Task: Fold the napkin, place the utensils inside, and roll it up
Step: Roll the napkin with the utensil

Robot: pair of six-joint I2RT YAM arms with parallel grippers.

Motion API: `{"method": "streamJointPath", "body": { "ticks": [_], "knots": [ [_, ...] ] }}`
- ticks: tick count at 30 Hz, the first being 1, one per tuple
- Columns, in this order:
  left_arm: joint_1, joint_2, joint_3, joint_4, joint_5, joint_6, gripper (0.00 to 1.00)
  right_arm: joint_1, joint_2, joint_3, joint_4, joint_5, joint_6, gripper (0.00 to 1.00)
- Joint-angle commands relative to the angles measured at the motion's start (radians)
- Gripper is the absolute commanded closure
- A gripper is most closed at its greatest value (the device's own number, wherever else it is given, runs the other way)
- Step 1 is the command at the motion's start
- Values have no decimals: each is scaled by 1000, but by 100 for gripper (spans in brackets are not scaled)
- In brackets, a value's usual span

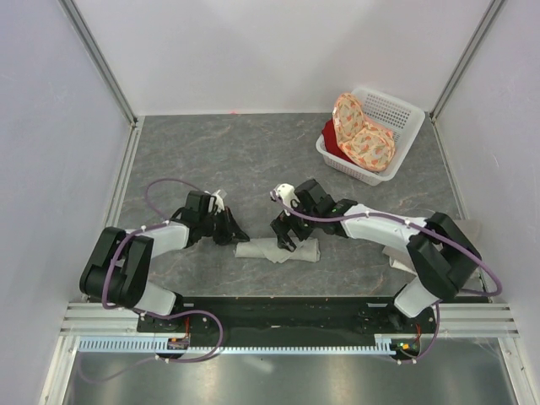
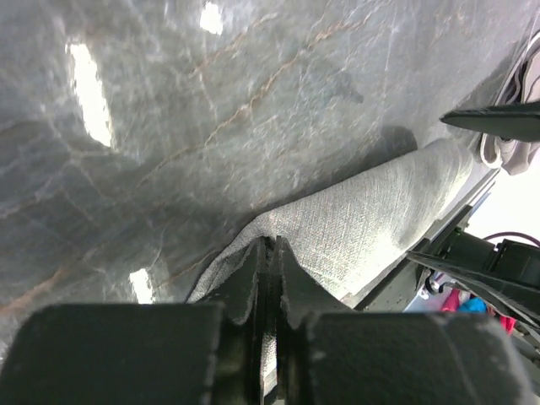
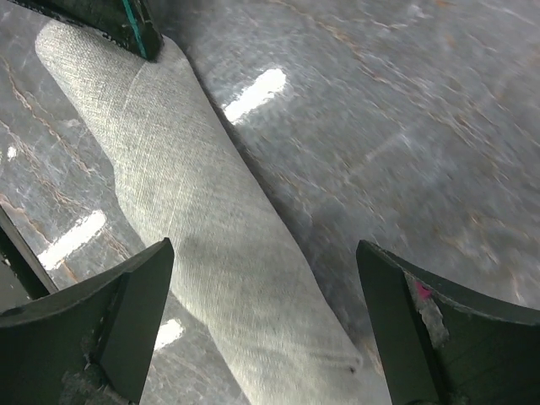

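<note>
The napkin (image 1: 278, 250) lies on the grey table as a tight sage-grey roll between my two arms. My left gripper (image 1: 229, 234) is at the roll's left end. In the left wrist view its jaws (image 2: 272, 245) are shut, pinching the edge of the napkin (image 2: 371, 219). My right gripper (image 1: 283, 236) hovers over the middle of the roll. In the right wrist view it (image 3: 263, 253) is wide open, one finger on each side of the napkin (image 3: 211, 219) and neither touching it. The utensils are hidden from every view.
A white slatted basket (image 1: 396, 105) stands at the back right, holding an orange floral cloth (image 1: 363, 135) and something red (image 1: 331, 139). A pale cloth (image 1: 395, 263) shows beside the right arm's base. Grey walls close in the table on three sides.
</note>
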Motion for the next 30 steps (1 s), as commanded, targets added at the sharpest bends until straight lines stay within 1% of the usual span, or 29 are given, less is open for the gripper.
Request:
{"method": "streamJointPath", "body": {
  "ticks": [1, 2, 3, 4, 5, 6, 8, 9, 11, 13, 14, 16, 19, 22, 26, 27, 30],
  "knots": [
    [-2, -17, 40, -20, -56, 51, 73, -3, -132, -56, 73, 96, 83, 2],
    [-2, -33, 45, -29, -77, 51, 54, -3, -148, -66, 76, 106, 100, 2],
    [-2, -46, 47, -38, -90, 52, 47, -3, -163, -73, 81, 116, 108, 2],
    [-2, -80, 50, -47, -104, 54, 41, -3, -196, -89, 85, 125, 116, 2],
    [-2, -97, 54, -81, -134, 55, 33, -5, -212, -96, 87, 132, 125, 2],
    [0, -114, 62, -95, -151, 57, 28, -5, -229, -106, 96, 139, 140, 2],
    [0, -166, 85, -153, -211, 61, 4, -9, -283, -133, 107, 164, 156, 2],
    [3, -184, 97, -178, -234, 64, 0, -17, -298, -141, 111, 172, 174, 2],
    [11, -238, 135, -253, -303, 70, 0, -32, -345, -164, 115, 196, 192, 2],
    [35, -273, 168, -294, -344, 74, 0, -61, -390, -190, 115, 211, 232, 2],
    [44, -293, 175, -311, -367, 70, 0, -72, -407, -198, 113, 248, 252, 2],
    [76, -356, 197, -353, -374, 69, 0, -119, -463, -231, 110, 285, 318, 2],
    [83, -465, 234, -400, -403, 110, 0, -198, -555, -285, 110, 342, 385, 2],
    [83, -580, 257, -413, -385, 170, 0, -261, -653, -332, 101, 414, 424, 2],
    [83, -683, 292, -469, -354, 247, 0, -273, -763, -383, 99, 535, 420, 2],
    [83, -698, 298, -483, -366, 256, 0, -275, -783, -391, 101, 590, 415, 2],
    [83, -751, 292, -500, -378, 310, 0, -273, -844, -425, 104, 664, 403, 2]
  ]
}}
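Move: Just beyond the left end of the rolled napkin, the left hand is shut with its tips at the fabric; the roll's middle lies about 7 cm to its right, 2 cm back and slightly lower. From the open right hand that middle is some 2 cm back, 2 cm left and 4 cm below. The white basket stands about 28 cm ahead and 25 cm right of the right hand, a grey cloth roughly 38 cm right and 3 cm back. Opening wide from shut, the left hand comes free of the roll's left end, easing forward and left, then climbing steeply to about 21 cm up while its fingertips tilt upward nearly 40 degrees. The already open right hand lifts off over the roll first, then swings some 17 cm right, ending 11 cm higher and slightly forward, turning about 50 degrees clockwise. ##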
